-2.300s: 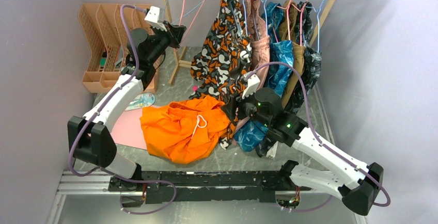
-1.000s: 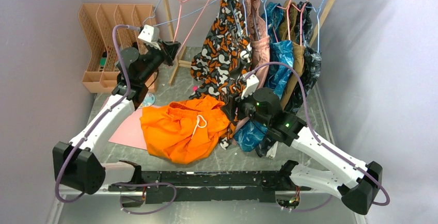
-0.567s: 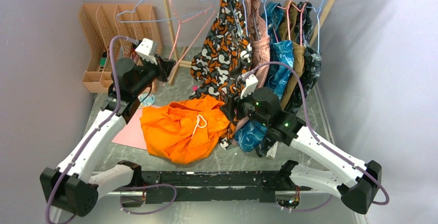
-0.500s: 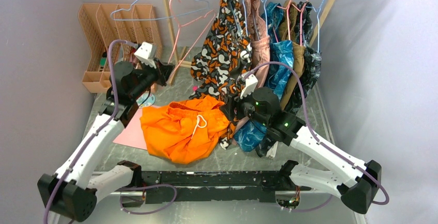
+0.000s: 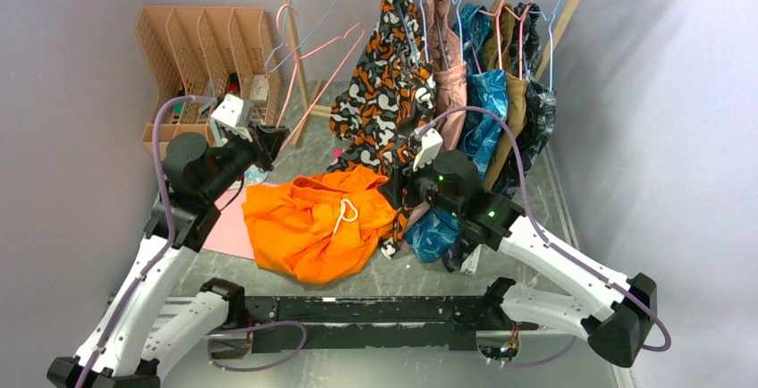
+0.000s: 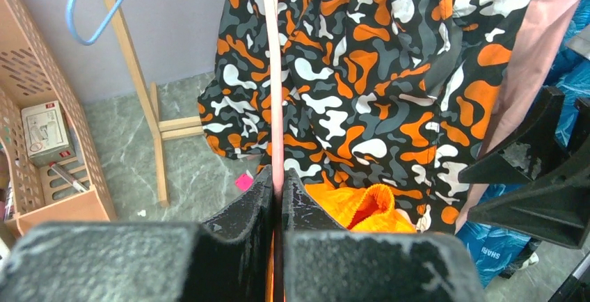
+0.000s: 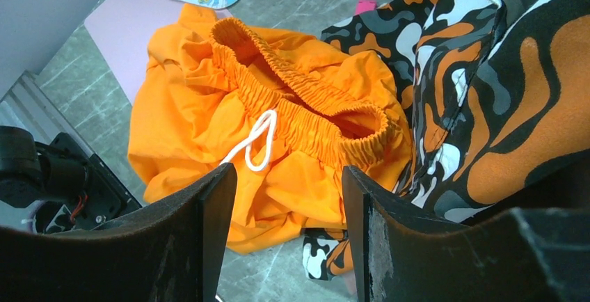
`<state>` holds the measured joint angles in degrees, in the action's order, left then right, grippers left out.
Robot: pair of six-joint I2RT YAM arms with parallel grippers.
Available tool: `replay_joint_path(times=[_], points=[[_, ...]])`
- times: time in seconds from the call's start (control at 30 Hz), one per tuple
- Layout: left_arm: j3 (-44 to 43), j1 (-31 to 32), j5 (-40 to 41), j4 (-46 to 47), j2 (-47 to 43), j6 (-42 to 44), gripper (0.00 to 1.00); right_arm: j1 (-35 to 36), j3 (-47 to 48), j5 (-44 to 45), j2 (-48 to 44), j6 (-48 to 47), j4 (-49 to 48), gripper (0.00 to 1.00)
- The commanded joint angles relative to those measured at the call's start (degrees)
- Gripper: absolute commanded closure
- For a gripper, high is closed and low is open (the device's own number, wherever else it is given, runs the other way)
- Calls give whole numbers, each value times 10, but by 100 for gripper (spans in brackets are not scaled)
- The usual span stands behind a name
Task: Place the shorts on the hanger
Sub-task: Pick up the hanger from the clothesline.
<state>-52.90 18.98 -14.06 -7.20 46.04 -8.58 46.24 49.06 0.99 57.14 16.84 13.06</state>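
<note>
The orange shorts lie crumpled on the table, waistband and white drawstring facing up, seen close in the right wrist view. My left gripper is shut on the pink wire hanger, off the rail and slanting up to the right. In the left wrist view the pink wire runs straight up from between the closed fingers of that gripper. My right gripper hovers open just right of the shorts, against the hanging patterned garment; its jaws stand wide with nothing between them.
A wooden rack post stands behind the left gripper. The patterned garment and several other clothes hang at the back right. A light-blue hanger hangs above. A tan organizer sits at the back left, with a pink sheet under the shorts.
My left arm has drawn back and down toward the near left, bringing the pink hanger away from the rail. The light-blue hanger stayed above. The right arm has not moved.
</note>
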Motion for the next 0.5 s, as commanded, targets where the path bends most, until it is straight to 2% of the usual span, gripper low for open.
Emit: replay_joint_path(times=[0.0,0.1,0.47], points=[[15,4,4,-33,-40,5,93,-1,12,11,0,4,1,39],[18,4,12,-72,-71,8,93,-1,25,22,5,13,18,39],[57,3,58,-148,-207,-29,93,2,94,-34,57,79,12,40]])
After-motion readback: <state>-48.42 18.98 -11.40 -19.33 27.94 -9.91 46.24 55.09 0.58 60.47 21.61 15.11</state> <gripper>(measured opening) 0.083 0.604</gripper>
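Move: The left gripper already holds the pink hanger, clear of the clothesline. The orange shorts lie about 9 cm back from it, 8 cm to its right and some 32 cm below. The pink clipboard is 8 cm back and 10 cm to the left, the hanging camouflage trousers about 12 cm ahead and 24 cm right. From the open right gripper the shorts lie roughly 18 cm to the left, 4 cm back and 20 cm below. Draw the left gripper back towards its base by about 7 cm, drifting some 3 cm left at nearly the same height, with the fingers kept shut on the pink hanger, so it comes farther away from the clothesline. Let the right gripper wait above the orange shorts, then lift it about 2 cm late on with its fingers left open. ##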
